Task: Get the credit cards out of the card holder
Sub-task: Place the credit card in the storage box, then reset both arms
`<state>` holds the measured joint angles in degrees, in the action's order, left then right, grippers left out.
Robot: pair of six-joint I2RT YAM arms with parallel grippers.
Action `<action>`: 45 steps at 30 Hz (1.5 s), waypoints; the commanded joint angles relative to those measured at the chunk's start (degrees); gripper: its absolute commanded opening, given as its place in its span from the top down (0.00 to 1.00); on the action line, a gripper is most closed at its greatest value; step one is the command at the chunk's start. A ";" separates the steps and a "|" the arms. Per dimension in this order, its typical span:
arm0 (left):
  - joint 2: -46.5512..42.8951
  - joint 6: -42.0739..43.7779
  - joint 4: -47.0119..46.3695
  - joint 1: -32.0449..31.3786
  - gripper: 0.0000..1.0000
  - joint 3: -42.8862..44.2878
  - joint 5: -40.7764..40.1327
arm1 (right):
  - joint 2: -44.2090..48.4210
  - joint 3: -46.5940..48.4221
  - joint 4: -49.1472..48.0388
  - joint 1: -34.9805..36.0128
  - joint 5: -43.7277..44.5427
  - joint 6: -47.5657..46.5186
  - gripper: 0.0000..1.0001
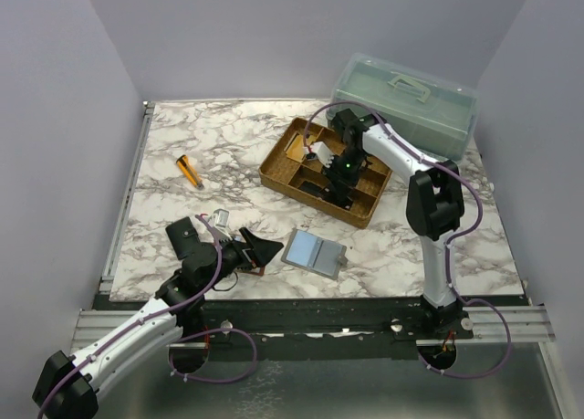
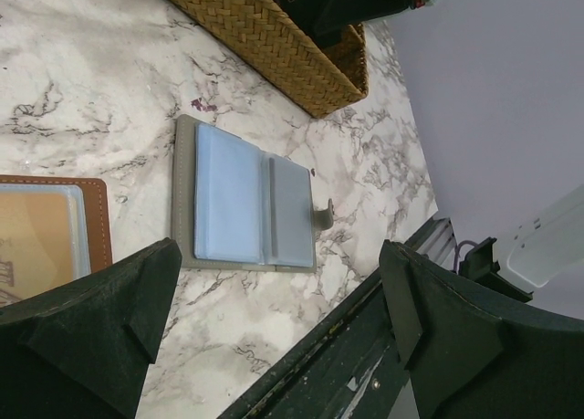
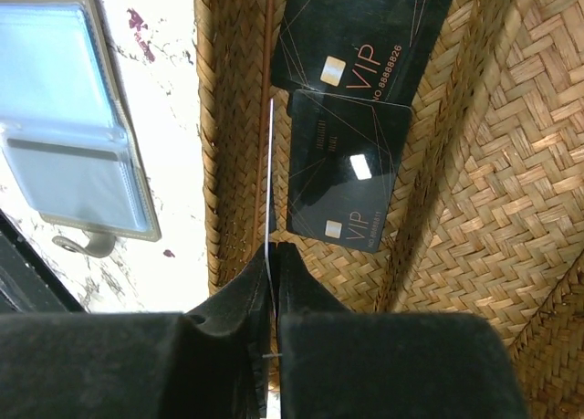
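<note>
The card holder (image 2: 55, 227), reddish-brown leather with a tan inner panel showing, lies open on the marble at the left edge of the left wrist view. My left gripper (image 2: 283, 328) hovers just beside it, open and empty, over the table's near edge. My right gripper (image 3: 274, 250) reaches down into the wicker tray (image 3: 233, 118), shut on a thin credit card (image 3: 270, 182) seen edge-on as a white line. Two black VIP credit cards (image 3: 342, 177) (image 3: 365, 36) lie on the tray floor. From above, the right gripper (image 1: 336, 193) is inside the tray (image 1: 283, 177), and the left gripper (image 1: 263, 248) is near the front.
A blue-grey two-panel folder (image 1: 315, 253) lies open between the arms. A clear green lidded box (image 1: 406, 104) stands at the back right behind the tray. An orange pen-like item (image 1: 190, 171) lies at mid-left. The table's dark front rail (image 2: 365, 346) runs under the left gripper.
</note>
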<state>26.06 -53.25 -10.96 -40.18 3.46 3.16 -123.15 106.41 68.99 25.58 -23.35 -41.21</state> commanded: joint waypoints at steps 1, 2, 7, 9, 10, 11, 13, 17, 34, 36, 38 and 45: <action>-0.25 1.24 0.35 0.29 0.01 0.10 -1.20 | -1.70 2.37 1.08 0.78 3.21 2.51 0.92; -0.15 1.29 0.34 0.32 0.01 0.28 -1.13 | -1.80 2.66 0.83 0.78 3.98 3.06 0.89; -0.28 1.53 0.38 0.29 0.01 1.12 -0.92 | -1.52 2.94 -0.95 0.78 7.64 5.20 0.72; -0.25 1.58 0.41 0.28 0.01 1.42 -0.87 | -1.65 3.72 -1.06 0.78 9.03 6.55 0.71; -0.24 1.68 0.41 0.28 0.01 1.60 -0.85 | -1.48 4.17 -1.10 0.77 9.69 7.23 0.71; -0.27 1.77 0.38 0.37 0.01 1.82 -0.80 | -0.89 4.46 -1.50 0.76 10.26 8.07 0.71; -0.18 2.06 0.37 0.35 0.01 2.29 -0.83 | 1.55 3.94 -2.97 0.78 10.81 9.52 0.69; 1.38 4.83 2.09 0.57 0.01 5.73 -0.36 | 6.98 2.20 -4.21 0.58 10.00 10.79 0.65; 23.76 16.27 15.09 26.54 0.01 37.34 15.81 | 42.26 -18.11 -22.83 -23.20 -11.26 18.56 0.33; 26.31 17.37 16.30 32.14 0.01 40.62 20.56 | 47.20 -22.41 -27.81 -26.65 -12.75 20.97 0.22; 28.68 17.57 16.49 37.73 0.01 42.78 25.60 | 51.31 -25.83 -31.66 -29.75 -14.50 23.66 0.10; 32.22 15.82 20.63 44.27 0.01 48.73 23.69 | 59.69 -33.15 -41.56 -41.95 -27.05 37.39 0.00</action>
<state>58.11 -37.39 5.54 3.46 49.28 24.64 -66.19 76.38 36.67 -10.85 -40.34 -14.44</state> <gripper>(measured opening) 0.987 0.993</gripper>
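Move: The right hand is low in the storage box's near compartment, close to its near wall, a black card still on edge between its fingers. The compartment's middle is about 2 cm left, 1 cm ahead and 4 cm below; the cards already lying there are some 4 cm left, 2 cm ahead. The grey card holder is 6 cm left and 12 cm back, the yellow piece 11 cm left and 13 cm ahead. From the empty left hand, the compartment is about 13 cm ahead and 15 cm right, 9 cm lower. The right hand eases its fingers partly open to let go of the card on the compartment floor, drifting only about 2 cm forward, then climbs some 25 cm out of the storage box and swings about 17 cm right, spreading the fingers wide as the wrist lifts and turns clockwise, from pointing steeply down to forward and left. The empty left hand waits at first, then moves forward, up and to its left, roughly 15 cm each way, away from the grey card holder with its fingers still wide open. ##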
